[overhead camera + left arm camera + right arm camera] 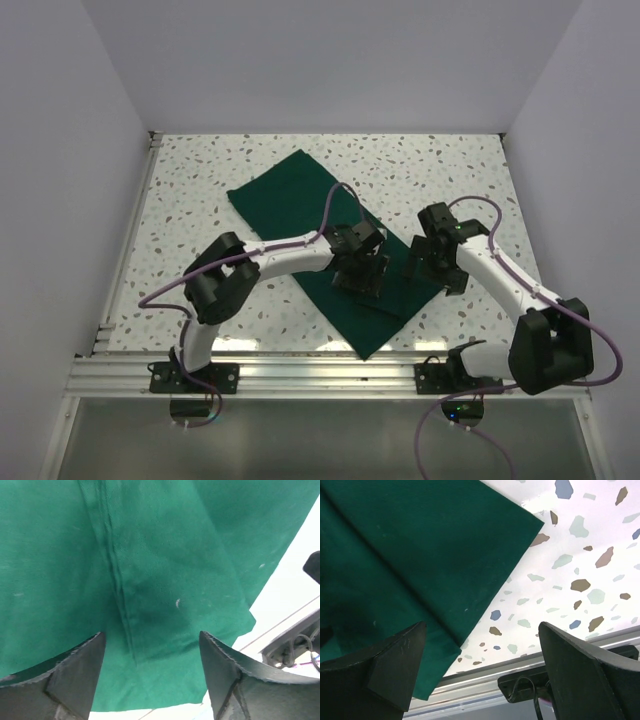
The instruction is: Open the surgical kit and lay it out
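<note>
The dark green cloth wrap [300, 205] lies folded in a long band across the speckled table, from the far left to the near edge. My left gripper [358, 276] is open just above the wrap's middle; in the left wrist view [152, 645] a raised fold [117, 590] runs between its fingers. My right gripper [432, 262] is open at the wrap's right edge; the right wrist view [480, 645] shows the cloth corner [420, 580] by its left finger. The steel tray and the instruments are hidden.
The speckled tabletop [450, 170] is bounded by white walls at the back and sides. An aluminium rail [320, 375] runs along the near edge, with both arm bases and purple cables on it.
</note>
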`<move>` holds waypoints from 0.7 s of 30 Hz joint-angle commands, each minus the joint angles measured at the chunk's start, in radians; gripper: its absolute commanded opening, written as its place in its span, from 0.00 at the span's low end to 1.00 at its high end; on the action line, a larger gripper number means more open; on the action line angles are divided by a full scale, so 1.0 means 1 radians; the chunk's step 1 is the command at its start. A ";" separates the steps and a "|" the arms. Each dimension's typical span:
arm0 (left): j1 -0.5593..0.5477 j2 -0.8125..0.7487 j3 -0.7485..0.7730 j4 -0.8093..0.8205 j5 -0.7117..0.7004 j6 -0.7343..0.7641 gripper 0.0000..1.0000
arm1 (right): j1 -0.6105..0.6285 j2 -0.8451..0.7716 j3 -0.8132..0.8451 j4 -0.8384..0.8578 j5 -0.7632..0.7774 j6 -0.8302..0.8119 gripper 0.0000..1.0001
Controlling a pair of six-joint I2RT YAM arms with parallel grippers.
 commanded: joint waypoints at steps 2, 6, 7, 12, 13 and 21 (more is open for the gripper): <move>-0.009 0.046 0.030 0.035 0.054 -0.046 0.72 | -0.018 0.011 -0.005 0.031 -0.038 0.001 0.98; -0.010 0.074 0.044 0.037 0.066 -0.066 0.58 | -0.026 0.004 -0.007 0.023 -0.027 -0.021 0.98; -0.013 0.077 0.047 0.038 0.071 -0.068 0.49 | -0.025 -0.001 -0.008 0.022 -0.024 -0.024 0.98; -0.015 0.081 0.062 0.032 0.063 -0.085 0.08 | -0.031 0.014 -0.016 0.033 -0.025 -0.033 0.98; -0.015 0.078 0.073 0.026 0.060 -0.088 0.01 | -0.031 0.022 -0.019 0.045 -0.033 -0.033 0.98; -0.015 -0.072 0.121 -0.153 -0.070 -0.131 0.00 | -0.048 0.187 -0.082 0.201 -0.186 0.028 0.96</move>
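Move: The raised fold along the green cloth's upper layer runs between the left fingers, about 1 cm back and 3 cm below that hand. The flap tip, where this layer meets the cloth's right-hand edge, lies some 10 cm to its right and 6 cm back. For the right hand the cloth's right-hand edge is straight below, about 7 cm down, with the cloth's right corner roughly 4 cm ahead and 6 cm right, and the flap tip 6 cm back and 5 cm left. Down about 2 cm and slightly back and right, the left hand sinks onto the fold while its nearly open fingers close right up, pinching the cloth's upper layer. It then eases back up a good centimetre, keeping the pinch. The right hand, fingers wide open, first all but waits, then drops about 3 cm towards the cloth's right-hand edge, tipping slightly. ##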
